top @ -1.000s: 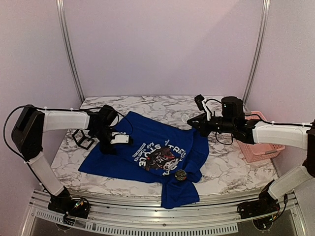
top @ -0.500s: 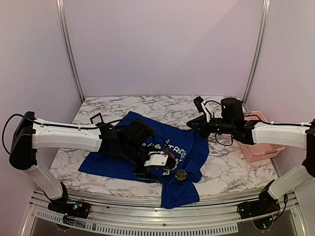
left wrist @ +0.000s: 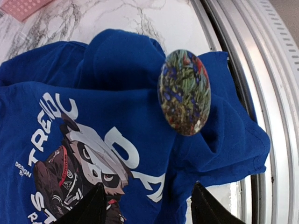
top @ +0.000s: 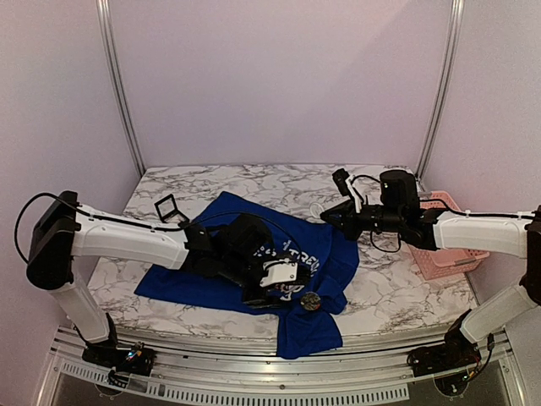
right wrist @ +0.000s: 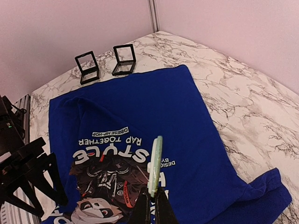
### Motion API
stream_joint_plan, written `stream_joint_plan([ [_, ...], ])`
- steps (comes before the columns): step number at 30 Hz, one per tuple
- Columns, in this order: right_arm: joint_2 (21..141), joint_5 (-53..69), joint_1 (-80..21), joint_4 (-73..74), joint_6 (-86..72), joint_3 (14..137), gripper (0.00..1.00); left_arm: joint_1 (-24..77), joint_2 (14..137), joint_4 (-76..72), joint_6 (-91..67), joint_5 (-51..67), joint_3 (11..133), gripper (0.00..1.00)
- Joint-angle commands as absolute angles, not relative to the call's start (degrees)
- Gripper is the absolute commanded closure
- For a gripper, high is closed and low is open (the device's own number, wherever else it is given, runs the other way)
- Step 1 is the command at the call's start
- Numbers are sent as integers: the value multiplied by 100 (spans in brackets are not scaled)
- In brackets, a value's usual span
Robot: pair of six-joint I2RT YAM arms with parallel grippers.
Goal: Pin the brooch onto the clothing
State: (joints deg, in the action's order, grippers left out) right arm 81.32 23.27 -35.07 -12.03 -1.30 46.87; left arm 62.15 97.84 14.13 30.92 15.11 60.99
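The clothing, a royal-blue T-shirt (top: pixel 296 233) with a panda print, lies spread on the marble table. The brooch (top: pixel 310 301), a small round ornament with dark greenish floral colours, rests on the shirt's folded near corner. In the left wrist view the brooch (left wrist: pixel 184 92) lies just ahead of the fingers. My left gripper (top: pixel 281 290) hovers open over the print beside it, and its black fingertips (left wrist: pixel 96 205) have nothing between them. My right gripper (right wrist: pixel 153 193) is shut on a thin pale disc (right wrist: pixel 155 161), seen edge-on, above the shirt (right wrist: pixel 154 102).
Two small black square boxes (right wrist: pixel 87 67) (right wrist: pixel 124 59) stand open at the shirt's far side; one box (top: pixel 167 208) shows from above. A pink basket (top: pixel 448 245) sits at the table's right edge. The metal rail (left wrist: pixel 261 70) runs along the near edge by the brooch.
My left arm swung right from the shirt's left part, across the print, to just beside the brooch. The right gripper stayed almost still, holding the disc.
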Motion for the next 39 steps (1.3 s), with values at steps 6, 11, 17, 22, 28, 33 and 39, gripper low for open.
stream_joint_plan([
  [6,7965,2453,-3471,-1275,-62,4661,100,6311,10108,642,2456,855,5885,50],
  [11,7958,2430,-3471,-1278,-29,4612,100,6304,10110,634,2449,999,5766,72],
  [17,8058,2616,-3473,-1463,141,4634,100,6270,9674,1428,2408,1032,6249,100],
  [22,8273,2591,-3661,-1746,125,4627,100,6240,9520,3457,2439,1652,7597,100],
  [28,8240,2382,-4055,-1967,409,4538,100,6240,9771,4981,2278,1581,8868,100],
  [33,7925,2410,-4185,-2455,185,4120,100,6232,10038,5574,1638,1552,9520,100],
  [39,7812,2380,-4236,-2434,-278,4037,100,6214,10890,7114,591,1701,11011,100],
])
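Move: Just below the left hand's open fingers, about 3 cm down and 2 cm farther out, lies the clothing's printed lettering. The flowered brooch sits on the cloth roughly 6 cm to the hand's right, 2 cm back and 3 cm down. From the right hand, which holds the other brooch, that lettering lies some 15 cm back, 6 cm left and 13 cm down. Sinking about 2.5 cm and easing slightly forward, the left hand shuts its fingers on the clothing by the lettering, then lifts the pinched cloth straight up some 15 cm, its wrist turning a little at the end. As the cloth rises, the right hand, keeping its grip on the brooch, comes about 5 cm back and 3 cm left towards it. ##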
